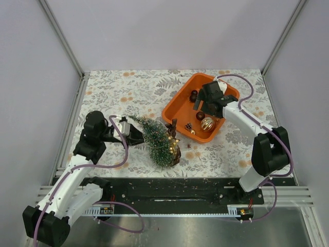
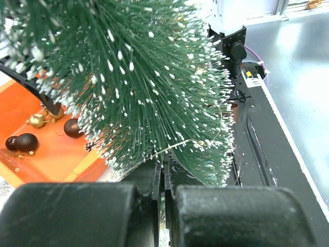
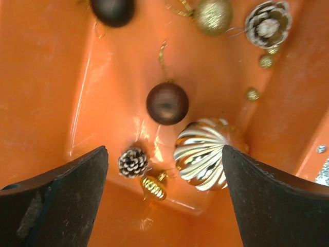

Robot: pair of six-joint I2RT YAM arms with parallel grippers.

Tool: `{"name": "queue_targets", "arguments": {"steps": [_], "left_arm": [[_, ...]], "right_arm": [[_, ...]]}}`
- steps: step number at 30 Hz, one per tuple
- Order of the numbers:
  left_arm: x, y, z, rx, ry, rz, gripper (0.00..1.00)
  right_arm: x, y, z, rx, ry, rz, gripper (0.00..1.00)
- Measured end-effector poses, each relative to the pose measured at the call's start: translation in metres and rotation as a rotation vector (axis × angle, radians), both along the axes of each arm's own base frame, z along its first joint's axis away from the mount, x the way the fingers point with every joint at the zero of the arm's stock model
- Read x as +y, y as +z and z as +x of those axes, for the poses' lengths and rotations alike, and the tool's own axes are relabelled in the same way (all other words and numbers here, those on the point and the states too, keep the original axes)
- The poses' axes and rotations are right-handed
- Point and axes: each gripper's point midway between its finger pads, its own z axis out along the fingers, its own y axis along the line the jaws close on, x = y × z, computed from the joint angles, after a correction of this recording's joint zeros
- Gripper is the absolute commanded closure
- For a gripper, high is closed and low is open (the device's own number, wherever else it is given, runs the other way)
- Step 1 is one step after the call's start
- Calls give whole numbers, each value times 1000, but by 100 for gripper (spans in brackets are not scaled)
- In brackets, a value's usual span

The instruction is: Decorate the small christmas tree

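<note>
The small christmas tree (image 1: 158,140) lies tilted on the patterned table, with its brown base toward the near right and its tip toward the far left. My left gripper (image 1: 138,136) is shut on bristles at the tree's left side. In the left wrist view the frosted green tree (image 2: 149,77) fills the frame just beyond the closed jaws of the left gripper (image 2: 164,175). My right gripper (image 1: 213,103) hangs open over the orange tub (image 1: 177,100). In the right wrist view, a small gold ribbed ornament (image 3: 154,187) and a pine cone (image 3: 133,162) lie between the spread fingers of the right gripper (image 3: 164,175), untouched.
The tub also holds a large gold ribbed bauble (image 3: 203,159), a brown bauble (image 3: 167,103), a glittery gold ball (image 3: 212,15) and a frosted pine cone (image 3: 267,23). Small gold pieces are on the tree near its base (image 1: 175,153). White walls enclose the table on three sides.
</note>
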Motion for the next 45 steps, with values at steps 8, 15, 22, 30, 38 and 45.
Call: {"name": "queue_targets", "arguments": {"steps": [8, 15, 22, 30, 38, 45], "left_arm": [[2, -14, -11, 2, -18, -5, 100], [4, -15, -17, -19, -23, -15, 100], [5, -11, -19, -48, -22, -24, 100], [5, -10, -21, -55, -21, -27, 100], [6, -10, -21, -57, -20, -28, 100], [6, -9, -22, -58, -18, -30, 100]], "right_arm": [[-71, -5, 18, 15, -189, 11, 1], [-115, -29, 30, 86, -255, -73, 8], [-132, -22, 47, 101, -238, -157, 20], [-122, -44, 53, 160, -186, -136, 27], [-120, -83, 47, 260, -173, -141, 26], [-119, -101, 52, 291, -179, -143, 28]]}}
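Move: The gold ball in the orange box lies about 8 cm ahead of the open right hand, 7 cm to its right and 11 cm below. The pinecone beside that ball is some 4 cm farther right. The brown ball sits almost straight below the hand, and the striped ball about 3 cm back and 4 cm to the right. From the left hand, closed at the tree's foliage, the gold ball is roughly 28 cm ahead, 25 cm right and 25 cm below. The gold ball and its neighbouring pinecone are approached by the right hand, which sweeps about 12 cm to the right over the box and a little forward, then sinks some 10 cm beside them, fingers tipping steeper by about 15 degrees and narrowing to three-quarters open. The left hand, still shut in the tree's foliage, eases 2 cm back and slightly down. ##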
